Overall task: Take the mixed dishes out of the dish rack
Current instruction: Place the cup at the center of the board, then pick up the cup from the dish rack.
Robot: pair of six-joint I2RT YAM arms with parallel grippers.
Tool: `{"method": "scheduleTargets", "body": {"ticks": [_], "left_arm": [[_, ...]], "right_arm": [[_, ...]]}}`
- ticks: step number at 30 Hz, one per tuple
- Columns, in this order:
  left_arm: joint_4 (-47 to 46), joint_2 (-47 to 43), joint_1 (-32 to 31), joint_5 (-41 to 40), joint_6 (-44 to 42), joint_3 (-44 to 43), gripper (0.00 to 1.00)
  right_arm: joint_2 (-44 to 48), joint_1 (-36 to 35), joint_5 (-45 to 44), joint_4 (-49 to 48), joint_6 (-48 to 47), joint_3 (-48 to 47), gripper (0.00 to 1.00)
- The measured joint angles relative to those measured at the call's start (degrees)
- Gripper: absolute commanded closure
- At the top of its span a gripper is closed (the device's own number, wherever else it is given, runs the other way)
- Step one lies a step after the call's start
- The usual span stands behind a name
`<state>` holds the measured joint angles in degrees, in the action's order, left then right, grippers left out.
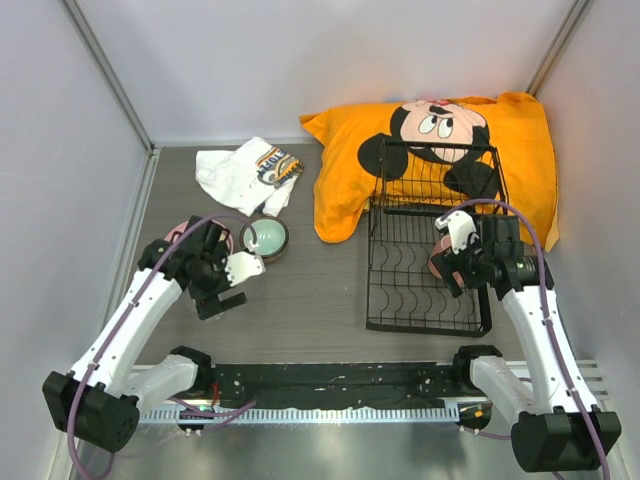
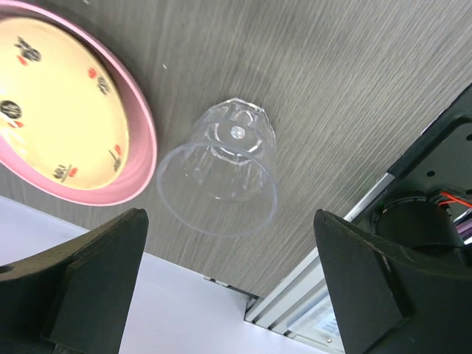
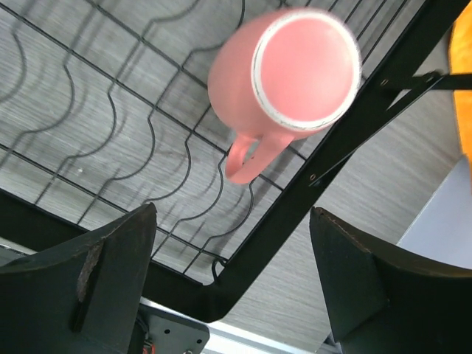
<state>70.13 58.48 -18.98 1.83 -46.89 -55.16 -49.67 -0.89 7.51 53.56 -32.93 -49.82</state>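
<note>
A small clear glass [image 2: 221, 173] stands upright on the table, just ahead of my left gripper [image 2: 236, 295], which is open with nothing between its fingers [image 2: 96, 287]. The pink plate [image 2: 66, 110] lies flat beside the glass, and the left arm partly hides that plate [image 1: 178, 232] in the top view. A pink handled mug [image 3: 287, 81] sits on the black wire dish rack [image 3: 332, 147]. My right gripper [image 3: 236, 287] hovers open above the rack's near right corner, apart from the mug. In the top view the right gripper [image 1: 452, 270] covers most of the mug [image 1: 437, 262].
A pale green bowl nested in a brown bowl [image 1: 266, 237] sits on the table beside my left gripper [image 1: 222, 292]. A crumpled white cloth [image 1: 245, 175] lies behind it. An orange cartoon pillow [image 1: 345, 180] lies under the dish rack's [image 1: 420, 290] far end. Walls close in on three sides.
</note>
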Motion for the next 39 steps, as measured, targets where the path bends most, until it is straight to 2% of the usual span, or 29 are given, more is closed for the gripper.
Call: {"method": "scheduleTargets", "body": {"ticks": [5,11,23,29,39], "left_arm": [[0.7,0.0,0.0,2.0,0.5,-4.0,0.0],[0.9,0.4,0.0,3.4,1.5,-6.8,0.0],[0.5,1.2,0.0,4.3,3.0,-6.9,0.0],[0.0,1.5,0.0,4.5,3.3,-6.9,0.0],[-1.1,1.7,0.0,4.9,3.7,-6.8,0.0]], "right_arm": [[-2.1,0.0,-2.4,-1.5,-0.2,3.2,0.18],[-4.3,0.0,-3.8,-5.6,-0.4,6.4,0.26],[-6.8,0.0,-4.9,-16.5,-0.4,13.4,0.42],[-6.3,0.0,-4.9,-21.4,-0.5,16.9,0.46],[-4.6,0.0,-4.6,-24.9,-1.2,17.6,0.54]]}}
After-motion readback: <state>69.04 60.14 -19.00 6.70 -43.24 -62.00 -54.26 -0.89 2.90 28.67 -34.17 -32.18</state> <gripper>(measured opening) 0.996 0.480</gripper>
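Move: The upside-down pink mug is about 8 cm ahead of the right hand, 1 cm left and 9 cm below, its handle turned back towards the fingers. The rack's right rail runs beside the mug, some 9 cm right of the hand; the rack's front-right corner is 11 cm back and 9 cm right. From the left hand the clear cup stands 2 cm back, 2 left, 8 below, the pink plate 14 ahead, 5 left, and the mug 11 ahead, some 55 right. Sink the right gripper nearly 9 cm into the rack, easing about 3 cm forward and slightly right, then let it rise about 1 cm as it keeps going forward; half close the fingers so they straddle the mug's handle. Meanwhile bring the open left gripper some 3 cm up and away from the already released clear cup, drifting forward and right. ##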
